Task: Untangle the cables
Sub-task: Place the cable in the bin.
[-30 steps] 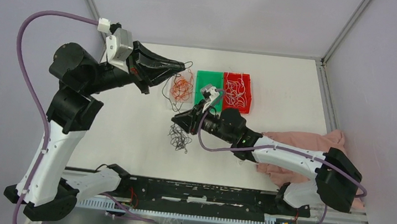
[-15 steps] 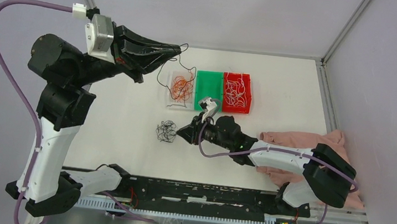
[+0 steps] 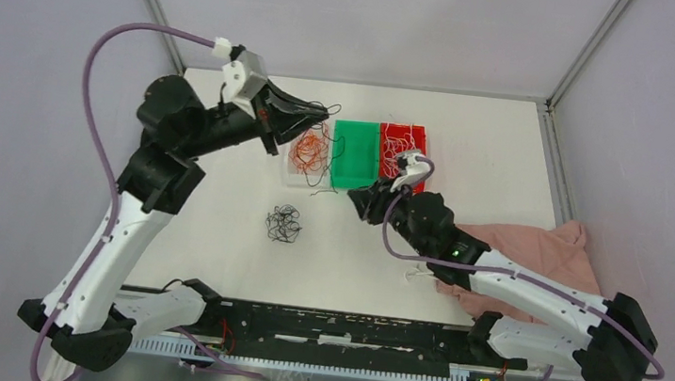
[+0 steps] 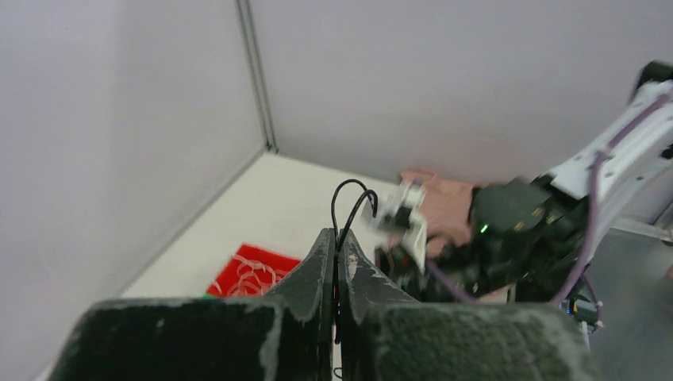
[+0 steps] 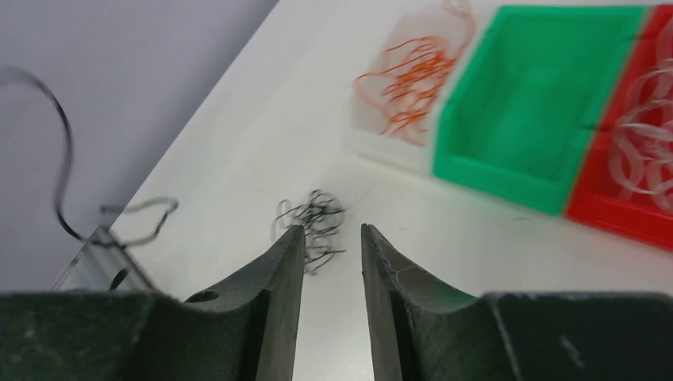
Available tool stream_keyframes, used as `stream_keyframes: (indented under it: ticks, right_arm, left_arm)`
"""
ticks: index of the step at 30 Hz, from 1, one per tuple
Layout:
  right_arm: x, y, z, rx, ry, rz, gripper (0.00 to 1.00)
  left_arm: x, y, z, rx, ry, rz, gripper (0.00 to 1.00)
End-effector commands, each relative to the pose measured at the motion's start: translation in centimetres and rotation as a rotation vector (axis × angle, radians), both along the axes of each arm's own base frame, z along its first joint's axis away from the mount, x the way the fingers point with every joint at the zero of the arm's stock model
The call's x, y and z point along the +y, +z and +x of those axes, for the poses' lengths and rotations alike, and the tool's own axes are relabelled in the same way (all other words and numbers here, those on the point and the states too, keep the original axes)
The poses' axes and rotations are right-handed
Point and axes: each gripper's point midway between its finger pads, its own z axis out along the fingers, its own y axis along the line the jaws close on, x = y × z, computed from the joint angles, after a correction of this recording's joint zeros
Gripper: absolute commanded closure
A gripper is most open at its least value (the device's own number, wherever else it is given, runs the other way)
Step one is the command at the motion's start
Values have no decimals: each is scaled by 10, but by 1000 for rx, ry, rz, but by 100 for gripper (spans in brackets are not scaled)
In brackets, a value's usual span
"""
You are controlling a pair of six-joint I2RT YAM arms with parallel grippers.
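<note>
My left gripper (image 3: 324, 111) hangs above the clear tray (image 3: 292, 173) and is shut on one black cable (image 4: 352, 203). That cable loops out past the tips, and its tail shows at the left of the right wrist view as a thin black wire (image 5: 57, 151). Orange cables (image 3: 309, 150) lie in the clear tray. White cables (image 3: 402, 152) fill the red bin (image 3: 419, 182). A small black tangle (image 3: 283, 225) sits on the table. My right gripper (image 3: 353, 196) is open and holds nothing. In its wrist view the black tangle (image 5: 316, 221) lies just beyond the gripper (image 5: 332, 232).
A green bin (image 3: 355, 153) stands between the clear tray and the red bin. A pink cloth (image 3: 535, 254) lies at the right, under my right arm. Grey walls close in the table on the left, back and right.
My left arm moved slightly right and down above the clear tray, with the black cable in it. My right gripper drew back from the black tangle toward the bins and opened wider.
</note>
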Motion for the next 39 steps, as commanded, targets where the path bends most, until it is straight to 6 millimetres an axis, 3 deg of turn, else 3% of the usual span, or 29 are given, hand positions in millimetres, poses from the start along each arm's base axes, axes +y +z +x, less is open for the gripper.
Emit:
stream_keyframes:
  ticks: [1,5,9,19,25,30,36,39]
  right_arm:
    - [-81,18,45,-45,-376,-142,61]
    - [-134,25,61,-52,-588,-220,60]
    - [-158,27,68,-62,-677,-253,59]
    - [-173,25,81,-75,-731,-270,59]
    - [-175,18,87,-73,-724,-291,59]
    - [-177,10,93,-54,-719,-305,60]
    - [-181,4,97,-38,-722,-301,61]
    - [-180,2,99,-29,-715,-299,61]
  left_arm:
    - [-6,-47,49,41,125,31,97]
    - [-15,-93,97,119,217,75,97]
    - [-32,-121,138,171,252,96,97]
    - [-71,-183,238,248,326,186,97]
    - [-86,-188,286,185,370,197,97]
    - [-91,-217,299,191,377,250,97]
    - [-75,-298,291,254,420,463,97]
    - [-70,-325,286,287,422,530,97]
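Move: Forward and far below the left hand, which already grips the dark cable: the green bin sits about 26 cm ahead, 8 cm to the right and nearly 50 cm down. The clear bin of orange cable joins it on the left, about 25 cm ahead and 4 cm left of the hand; the red bin is 26 cm ahead and 20 cm right. The black cable pile lies roughly 3 cm ahead and 7 cm left. From the empty right hand, the green bin is some 24 cm straight ahead and 20 cm below. Swooping forward and down with the dark cable still pinched, the left hand travels about 29 cm each way and drifts some 8 cm right, levels out over the green bin, then sinks at the end; its fingers tip down and swing forward. The part-open right hand sweeps 18 cm right and 9 cm forward, turning 40 degrees clockwise. ##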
